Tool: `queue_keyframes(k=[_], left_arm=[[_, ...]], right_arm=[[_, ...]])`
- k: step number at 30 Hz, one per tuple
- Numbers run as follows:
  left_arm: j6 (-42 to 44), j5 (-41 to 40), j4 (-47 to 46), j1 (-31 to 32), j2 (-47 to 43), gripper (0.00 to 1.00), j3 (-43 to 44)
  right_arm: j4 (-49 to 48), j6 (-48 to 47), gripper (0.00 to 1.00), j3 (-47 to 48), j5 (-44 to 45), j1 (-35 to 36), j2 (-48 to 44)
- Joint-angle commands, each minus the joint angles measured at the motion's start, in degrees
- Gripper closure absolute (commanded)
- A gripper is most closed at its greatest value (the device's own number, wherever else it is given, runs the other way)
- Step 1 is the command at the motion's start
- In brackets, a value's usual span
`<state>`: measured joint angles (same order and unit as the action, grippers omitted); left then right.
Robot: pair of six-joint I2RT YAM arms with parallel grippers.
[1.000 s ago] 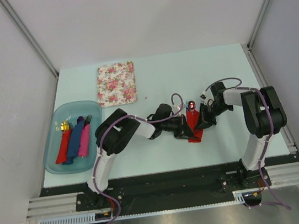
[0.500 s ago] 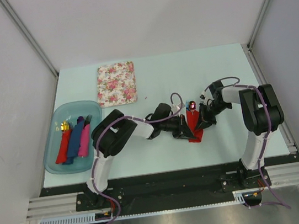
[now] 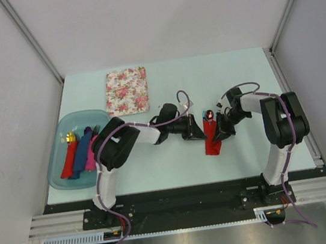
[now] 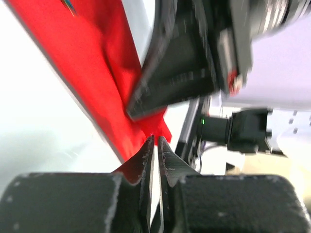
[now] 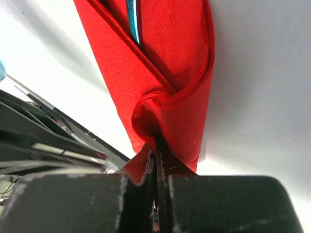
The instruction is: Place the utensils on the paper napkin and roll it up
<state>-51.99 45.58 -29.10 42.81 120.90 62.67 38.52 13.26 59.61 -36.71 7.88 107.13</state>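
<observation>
A red paper napkin (image 3: pixel 212 140) lies folded into a long roll on the pale table. The spoon's shiny red head (image 3: pixel 210 114) and the blue fork tip (image 3: pixel 204 115) stick out of its far end. My right gripper (image 3: pixel 221 132) is shut on a fold of the napkin (image 5: pixel 165 73) at the roll's right side, seen close in the right wrist view (image 5: pixel 156 141). The fork's blue handle (image 5: pixel 132 19) shows inside the fold. My left gripper (image 3: pixel 199 131) sits just left of the roll, off it. Its jaws (image 4: pixel 155 139) are shut and empty, with the napkin (image 4: pixel 97 63) ahead.
A teal tray (image 3: pixel 58 173) at the left holds red, blue and pink rolled bundles. A flowered napkin (image 3: pixel 127 90) lies flat at the back left. In the left wrist view the right arm's black gripper body (image 4: pixel 184 63) looms close behind the roll.
My left gripper let go of the napkin and drew back to the left, jaws shut. The right gripper kept its pinch on the roll.
</observation>
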Motion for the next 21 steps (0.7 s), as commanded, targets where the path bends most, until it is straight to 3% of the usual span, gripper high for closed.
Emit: queue_keyframes(k=[1, 9, 21], left_arm=[[0.3, -0.4, -3.2, -1.1, 2.7, 0.90, 5.4], [-4.3, -1.7, -7.2, -1.6, 8.4, 0.91, 11.4], [-7.6, -4.3, -9.0, -1.7, 13.0, 0.92, 12.2]], right_arm=[[-2.1, -2.4, 1.00, -0.6, 7.9, 0.8, -0.4], [-2.2, -2.6, 1.00, -0.8, 7.5, 1.3, -1.6], [-2.1, -2.5, 1.00, -1.0, 6.5, 1.5, -3.2]])
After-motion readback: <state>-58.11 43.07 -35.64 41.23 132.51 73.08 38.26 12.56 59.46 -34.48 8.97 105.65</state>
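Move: The partly rolled napkin has its middle about 3 cm ahead of the left hand, 3 cm to its right and some 5 cm below. The spoon's head lies roughly 12 cm ahead and 3 cm right of that hand, the fork's head 12 cm ahead and 1 cm right, both about 5 cm lower. For the right hand, already on the fold, the napkin's middle is some 3 cm ahead, 1 cm left and 1 cm down. The napkin's fold stays pinched between the right fingers, which hold in place, while the left hand, its fingers almost shut, sweeps forward about 5 cm along the roll towards the utensil heads. The left hand also edges right across the fold, then sinks some 2 cm, bringing its tips close beside the bulging fold, just beyond the right fingertips; whether they touch can't be seen. ##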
